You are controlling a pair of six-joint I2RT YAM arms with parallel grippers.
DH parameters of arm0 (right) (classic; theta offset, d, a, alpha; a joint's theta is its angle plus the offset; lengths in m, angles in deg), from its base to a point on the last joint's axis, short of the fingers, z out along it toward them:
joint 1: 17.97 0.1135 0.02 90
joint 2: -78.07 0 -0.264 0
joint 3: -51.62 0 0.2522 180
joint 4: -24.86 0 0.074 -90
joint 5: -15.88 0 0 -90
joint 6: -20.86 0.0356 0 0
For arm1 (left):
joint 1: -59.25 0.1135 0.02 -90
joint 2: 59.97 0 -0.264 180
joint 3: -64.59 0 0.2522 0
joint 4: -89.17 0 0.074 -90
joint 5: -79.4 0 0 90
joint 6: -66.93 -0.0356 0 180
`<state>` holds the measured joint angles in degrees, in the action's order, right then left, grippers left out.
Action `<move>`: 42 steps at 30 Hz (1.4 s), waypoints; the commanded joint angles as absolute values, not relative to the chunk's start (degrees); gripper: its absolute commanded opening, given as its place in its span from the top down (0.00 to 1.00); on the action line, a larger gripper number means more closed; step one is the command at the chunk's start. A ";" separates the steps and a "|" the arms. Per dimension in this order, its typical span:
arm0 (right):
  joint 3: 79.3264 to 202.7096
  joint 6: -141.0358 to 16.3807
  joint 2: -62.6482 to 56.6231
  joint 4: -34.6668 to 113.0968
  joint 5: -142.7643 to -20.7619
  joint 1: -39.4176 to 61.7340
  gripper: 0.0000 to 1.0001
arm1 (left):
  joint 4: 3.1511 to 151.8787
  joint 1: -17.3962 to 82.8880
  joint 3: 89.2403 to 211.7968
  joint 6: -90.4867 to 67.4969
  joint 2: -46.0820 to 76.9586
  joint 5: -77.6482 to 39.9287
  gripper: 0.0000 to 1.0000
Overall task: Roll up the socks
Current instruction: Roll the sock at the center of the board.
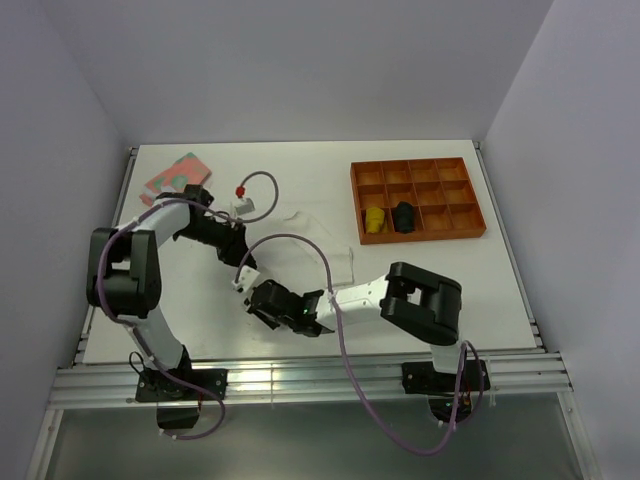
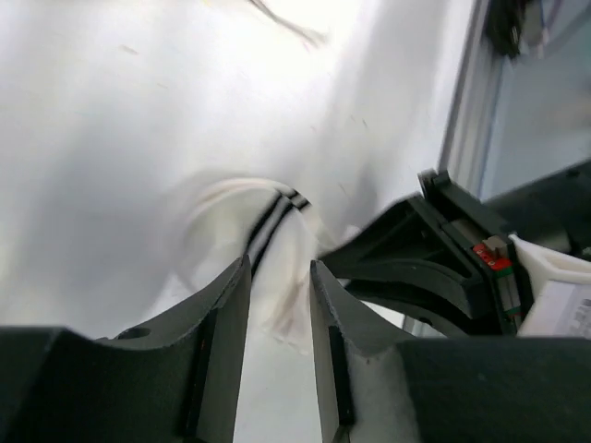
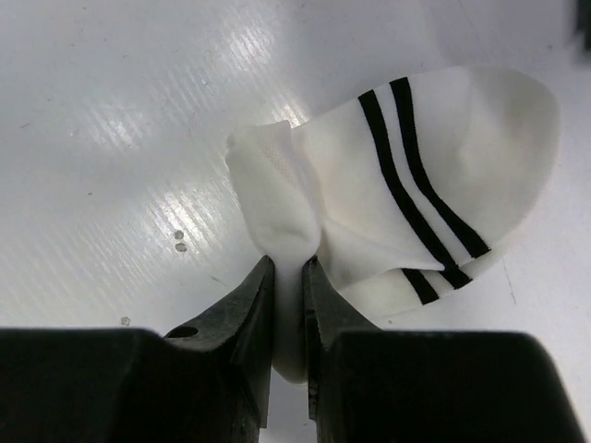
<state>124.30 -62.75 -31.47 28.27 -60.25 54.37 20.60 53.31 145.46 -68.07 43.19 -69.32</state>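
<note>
The striped sock (image 3: 434,175), white with thin black stripes, lies bunched on the white table in the right wrist view. My right gripper (image 3: 288,263) is shut on a pinched fold at its edge. In the left wrist view the same striped sock (image 2: 277,231) sits just past my left gripper (image 2: 280,268). Its jaws stand apart, with nothing between them. From above, the left gripper (image 1: 243,272) and right gripper (image 1: 262,300) meet near the table's front middle. A plain white sock (image 1: 325,245) lies flat just behind them.
An orange compartment tray (image 1: 420,162) stands at the back right, holding a yellow thing (image 1: 373,219) and a black thing (image 1: 403,216). A pink and green packet (image 1: 178,175) lies at the back left. A small white piece with a red plug is part of my left arm.
</note>
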 commanded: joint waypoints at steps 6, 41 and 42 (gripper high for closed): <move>124.19 -59.22 -30.57 34.75 -72.79 49.45 0.92 | 42.24 63.11 137.96 -52.10 30.31 -70.30 0.64; 144.13 -49.81 -47.26 53.47 -118.76 26.95 0.92 | 77.16 49.05 90.92 -70.01 -21.83 -48.30 0.27; 144.31 -49.98 -47.44 54.00 -118.94 26.68 0.92 | 77.95 48.53 90.66 -69.83 -21.04 -48.22 0.27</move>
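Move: The striped white sock, its end already pinched in the right fingers, has its loose body about 5 cm ahead of the right hand, 1 cm left and 1 cm lower. From the raised, empty left hand that body lies some 4 cm back, 3 cm right and 7 cm down. The other flat sock is about 4 cm ahead and 14 cm right of the left hand, 8 cm below; the pink cloth lies roughly 20 cm ahead, 18 cm left. The sock's pinched end is carried about 4 cm forward and a little right, low over the board, while the right hand keeps its grip and rolls forward some 55 degrees, its fingers swinging round to point left. The empty left hand swings forward-left and up, then comes back, rightward and down on the sock's left side, turning its fingers from rightward to forward-right and opening wide. ##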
